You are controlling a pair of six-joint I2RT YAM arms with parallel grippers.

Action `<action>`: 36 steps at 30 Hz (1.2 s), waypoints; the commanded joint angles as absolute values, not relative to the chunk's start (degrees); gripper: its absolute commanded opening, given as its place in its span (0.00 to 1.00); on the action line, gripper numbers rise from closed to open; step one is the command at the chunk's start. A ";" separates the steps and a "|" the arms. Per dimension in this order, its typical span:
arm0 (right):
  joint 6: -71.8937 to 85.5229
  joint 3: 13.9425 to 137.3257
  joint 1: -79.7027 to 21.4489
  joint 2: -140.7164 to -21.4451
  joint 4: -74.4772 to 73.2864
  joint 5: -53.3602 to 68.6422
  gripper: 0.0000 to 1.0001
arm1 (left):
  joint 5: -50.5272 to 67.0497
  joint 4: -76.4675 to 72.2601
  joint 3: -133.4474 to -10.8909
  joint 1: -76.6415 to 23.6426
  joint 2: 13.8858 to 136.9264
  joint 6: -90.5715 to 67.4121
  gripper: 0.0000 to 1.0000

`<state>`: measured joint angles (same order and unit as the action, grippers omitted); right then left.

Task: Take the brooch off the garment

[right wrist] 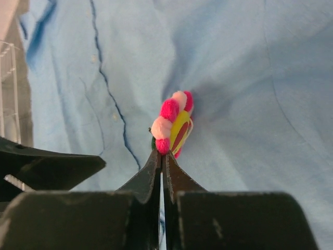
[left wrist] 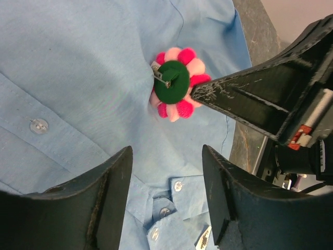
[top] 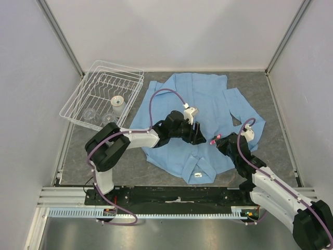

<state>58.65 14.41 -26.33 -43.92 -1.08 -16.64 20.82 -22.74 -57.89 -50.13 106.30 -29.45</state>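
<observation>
The light blue garment (top: pixel 197 99) lies spread flat on the table. The brooch (top: pixel 214 139), with pink and red petals, stands on edge above the shirt's right side. My right gripper (right wrist: pixel 162 153) is shut on the brooch's (right wrist: pixel 174 122) lower rim. In the left wrist view the brooch (left wrist: pixel 174 83) shows its green back and metal pin, whose end meets the cloth (left wrist: pixel 78 62). The fabric (right wrist: pixel 250 78) puckers toward it. My left gripper (left wrist: pixel 166 172) hovers open just left of the brooch, over the collar buttons, with nothing between its fingers.
A white wire dish rack (top: pixel 104 94) holding a cup (top: pixel 118 101) and glasses stands at the back left. The collar's white label (top: pixel 198 175) lies near the front edge. Walls enclose the table on three sides.
</observation>
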 commanded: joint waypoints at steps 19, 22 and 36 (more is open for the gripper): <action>55.82 18.54 -25.84 -44.21 -16.61 -16.79 0.23 | 29.44 -29.53 -62.14 -50.19 113.38 -31.82 0.42; 53.97 19.86 -25.66 -44.12 -17.49 -17.05 0.29 | 29.44 -29.71 -61.96 -50.27 113.64 -31.64 0.41; 48.69 23.20 -22.94 -47.37 -17.23 -15.21 0.39 | 29.27 -29.88 -61.79 -50.80 113.82 -31.20 0.40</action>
<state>50.96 20.56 -23.55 -47.03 -18.11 -15.38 28.77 -26.81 -61.17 -50.50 113.67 -30.79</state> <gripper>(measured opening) 0.390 0.400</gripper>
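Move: About 5 cm to the left hand's right, roughly level fore and aft and some 2 cm lower, the brooch stands edge-up, its green pinned back facing that hand. From the right hand its middle is about 2 cm ahead and 1 cm left at the same height, its rim between the shut fingertips. The folded collar lies on the table some 14 cm back and 3 cm left of the left hand, about 7 cm below it. Easing open to about two fifths and ending its pinch on the brooch rim, the right hand goes down and back about 5 cm, tipping down, then comes partway up and forward, rolling its left side down and drifting left, one finger still against the brooch. The left hand creeps about 2 cm right and down towards the pinned back, its fingers narrowing. ##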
